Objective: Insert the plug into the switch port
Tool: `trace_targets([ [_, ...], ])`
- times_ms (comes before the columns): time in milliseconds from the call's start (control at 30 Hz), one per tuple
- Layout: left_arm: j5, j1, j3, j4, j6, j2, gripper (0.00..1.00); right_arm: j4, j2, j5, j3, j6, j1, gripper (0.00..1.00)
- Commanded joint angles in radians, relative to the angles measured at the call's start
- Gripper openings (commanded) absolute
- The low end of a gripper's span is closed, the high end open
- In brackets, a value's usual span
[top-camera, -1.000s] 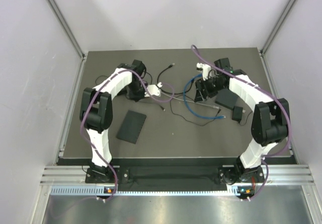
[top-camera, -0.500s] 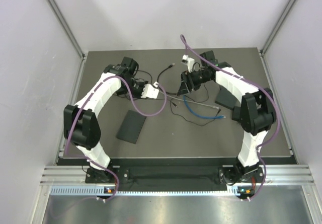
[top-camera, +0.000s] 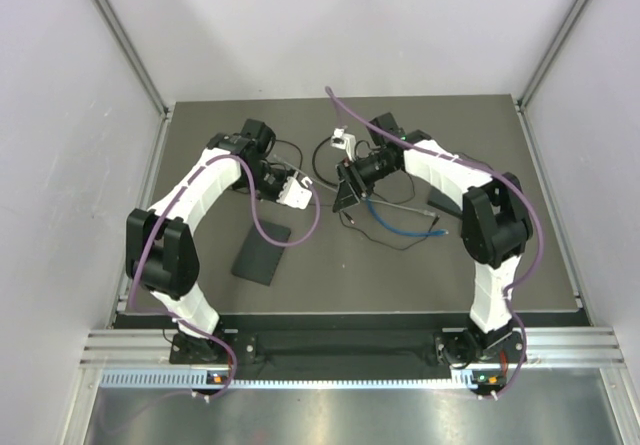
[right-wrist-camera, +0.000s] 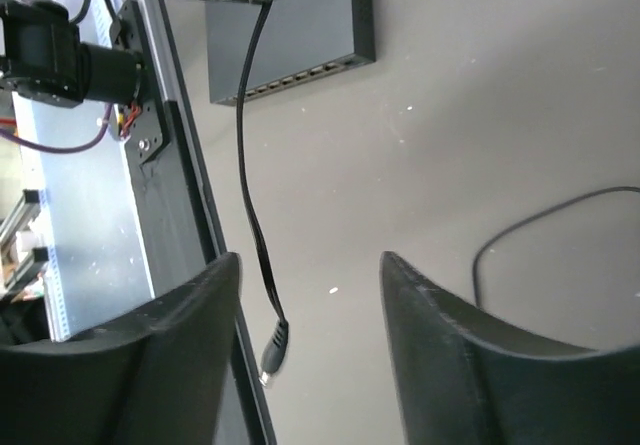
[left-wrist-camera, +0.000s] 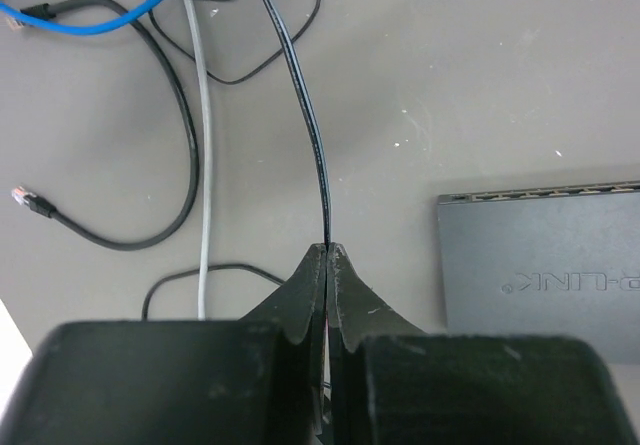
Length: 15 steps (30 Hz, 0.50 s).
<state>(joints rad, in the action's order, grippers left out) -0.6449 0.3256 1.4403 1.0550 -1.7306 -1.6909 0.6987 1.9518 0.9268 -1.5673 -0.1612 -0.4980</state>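
In the left wrist view my left gripper is shut on a thin black cable that runs away from the fingertips. That cable hangs down in the right wrist view and ends in a small black barrel plug. The plug dangles free between the spread fingers of my right gripper, nearer the left finger, and touches neither. The switch is a flat black box with a row of ports along one edge. It lies on the mat, below my left gripper and to the left of my right gripper.
A blue cable, a grey cable and a black network cable with a clear connector lie tangled on the mat's middle. The metal rail runs along the near edge. Grey walls enclose the mat.
My right arm has swung left across the mat, and its gripper now sits beside the left gripper. The left arm shifted slightly and stays shut on the cable.
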Motion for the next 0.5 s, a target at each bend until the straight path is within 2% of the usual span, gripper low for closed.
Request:
trace_targets([
  [0, -0.065, 0.004, -0.006, -0.007, -0.050, 0.042, 0.00, 0.033, 0.024, 0.026, -0.048, -0.044, -0.034, 0.56],
  [33, -0.071, 0.004, -0.003, -0.013, -0.044, 0.040, 0.00, 0.038, 0.027, 0.026, -0.051, -0.047, -0.037, 0.54],
  [133, -0.081, 0.006, 0.005, -0.015, -0.038, 0.033, 0.00, 0.044, 0.041, 0.027, -0.059, -0.038, -0.045, 0.27],
  [167, -0.081, 0.006, 0.003, -0.016, -0.038, 0.033, 0.00, 0.035, 0.044, 0.038, -0.062, -0.011, -0.047, 0.01],
  [200, -0.081, 0.006, 0.002, -0.023, -0.035, 0.033, 0.00, 0.027, 0.045, 0.044, -0.065, 0.009, -0.045, 0.00],
  [267, -0.101, 0.007, 0.003, -0.075, 0.049, 0.040, 0.12, -0.013, 0.041, 0.067, -0.060, 0.119, -0.036, 0.00],
  [333, -0.146, 0.003, 0.028, -0.105, 0.192, 0.051, 0.26, -0.152, 0.026, 0.092, -0.040, 0.257, -0.018, 0.00],
  [367, -0.176, -0.011, 0.040, -0.142, 0.262, 0.071, 0.34, -0.219, 0.009, 0.107, -0.004, 0.428, 0.013, 0.00],
  [400, -0.205, -0.020, 0.049, -0.148, 0.323, 0.085, 0.39, -0.407, 0.001, 0.106, 0.021, 0.533, 0.031, 0.00],
  [433, -0.235, -0.029, 0.055, -0.151, 0.391, 0.100, 0.43, -0.495, -0.010, 0.098, 0.050, 0.642, 0.047, 0.00],
  [467, -0.261, -0.034, 0.049, -0.159, 0.408, 0.149, 0.50, -0.606, -0.027, 0.077, 0.112, 0.855, 0.076, 0.00],
])
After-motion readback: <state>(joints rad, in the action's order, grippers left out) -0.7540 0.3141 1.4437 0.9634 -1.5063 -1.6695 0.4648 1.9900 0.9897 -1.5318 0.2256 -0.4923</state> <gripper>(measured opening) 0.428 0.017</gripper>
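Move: The dangling plug hangs between the right hand's open fingers, about 2 cm back, 1 cm left and 2 cm below its finger point. From the left hand, still pinching its lead, the plug is roughly 11 cm right, 2 cm back and 2 cm lower. The switch lies some 17 cm left, 11 cm back and 12 cm below the right hand; the blue cable about 13 cm right, 4 cm back, 13 cm below. The right dips back 2 cm, pinches the plug end, then swings forward 3 cm as left releases. ##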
